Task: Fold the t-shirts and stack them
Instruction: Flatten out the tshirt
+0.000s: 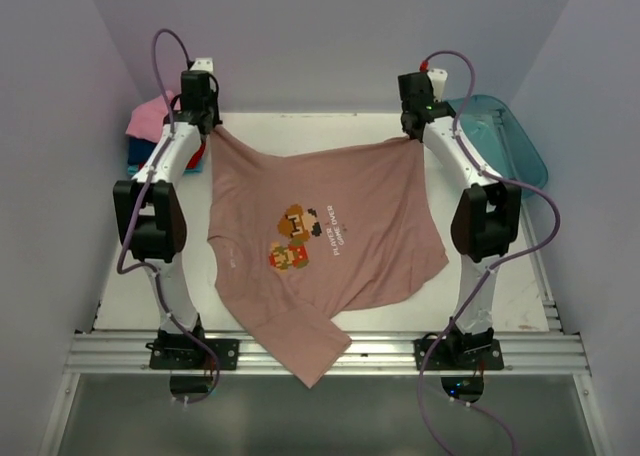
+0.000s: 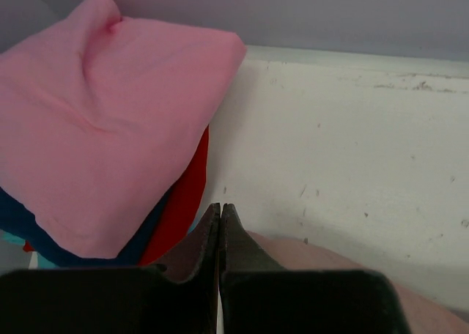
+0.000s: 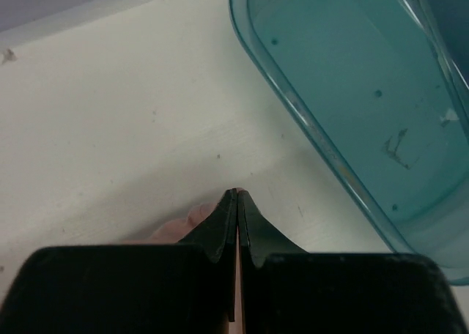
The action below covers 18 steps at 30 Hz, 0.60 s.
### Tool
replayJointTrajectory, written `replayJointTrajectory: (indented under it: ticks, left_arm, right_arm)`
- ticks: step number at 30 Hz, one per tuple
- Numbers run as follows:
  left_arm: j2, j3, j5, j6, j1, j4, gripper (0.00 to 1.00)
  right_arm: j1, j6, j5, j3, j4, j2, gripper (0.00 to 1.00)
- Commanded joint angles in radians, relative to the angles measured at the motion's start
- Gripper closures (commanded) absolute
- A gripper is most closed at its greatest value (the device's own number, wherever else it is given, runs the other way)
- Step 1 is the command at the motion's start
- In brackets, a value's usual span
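A dusty pink-brown t-shirt [image 1: 320, 241] with a pixel-character print lies spread on the white table, one sleeve hanging over the near edge. My left gripper [image 1: 212, 128] is shut on its far left corner. My right gripper [image 1: 412, 136] is shut on its far right corner. In the left wrist view the closed left gripper [image 2: 220, 206] has brown cloth [image 2: 308, 255] beneath it, beside a folded stack [image 2: 102, 129] with bright pink on top and red, blue and teal below. The right wrist view shows the right gripper [image 3: 237, 193] pinching brown cloth [image 3: 179, 224].
A translucent teal plastic tub [image 1: 505, 136] stands at the far right, close to my right gripper; it fills the upper right of the right wrist view. The folded stack [image 1: 150, 126] sits in the far left corner. Grey walls enclose the table on three sides.
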Motion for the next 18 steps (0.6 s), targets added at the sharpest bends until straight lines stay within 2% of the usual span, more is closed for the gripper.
replayJointTrajectory:
  ticks: [1,6,10,11,12,13,14,15,16,18]
  left_arm:
    - [0.056,0.118,0.028,-0.031,0.008,0.096,1.0]
    - [0.108,0.231,0.084,-0.033,0.008,0.176,1.0]
    - [0.143,0.317,0.175,-0.076,0.011,0.209,1.0]
    - [0.129,0.317,0.198,-0.097,0.009,0.228,0.96]
    - [0.122,0.308,0.211,-0.109,0.009,0.255,0.46]
    - [0.108,0.307,0.209,-0.116,0.008,0.26,0.07]
    - [0.099,0.304,0.216,-0.108,0.008,0.255,0.0]
    - [0.086,0.276,0.228,-0.106,0.008,0.252,0.0]
    - [0.051,0.252,0.234,-0.105,0.008,0.249,0.0]
    - [0.01,0.172,0.22,-0.099,0.0,0.225,0.0]
  right_arm:
    - [-0.031,-0.007,0.056,0.112,0.077,0.045,1.0]
    - [-0.038,0.004,0.13,0.103,0.211,0.065,1.0]
    - [-0.037,0.03,0.211,0.2,0.174,0.118,1.0]
    - [-0.038,0.024,0.207,0.194,0.201,0.113,1.0]
    - [-0.038,0.013,0.196,0.174,0.212,0.105,0.83]
    - [-0.038,-0.016,0.147,0.177,0.209,0.107,0.63]
    - [-0.04,-0.027,0.124,0.186,0.165,0.115,0.39]
    - [-0.038,-0.03,0.105,0.203,0.139,0.121,0.13]
    - [-0.04,-0.032,0.086,0.198,0.119,0.118,0.03]
    - [-0.04,-0.021,0.023,0.122,0.107,0.095,0.01]
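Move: Both hands hold the far corners of the spread t-shirt just above the table. The far table edge, which they are taking it towards, is roughly 15 cm ahead of the left hand and 18 cm ahead of the right, about 17 cm lower. The clothes pile stands some 13 cm left of the left hand and 5 cm ahead. The teal tub is about 19 cm right of the right hand and 6 cm ahead. Each hand keeps its corner of the t-shirt pinched while pulling the cloth forward towards the far table edge, about 7 cm with the left hand and 5 cm with the right; then both sets of fingers spring wide open and let go. The left hand climbs nearly 8 cm as it goes, drifting right and tipping its fingers up some 15 degrees; the right rises only slightly and eases right. ##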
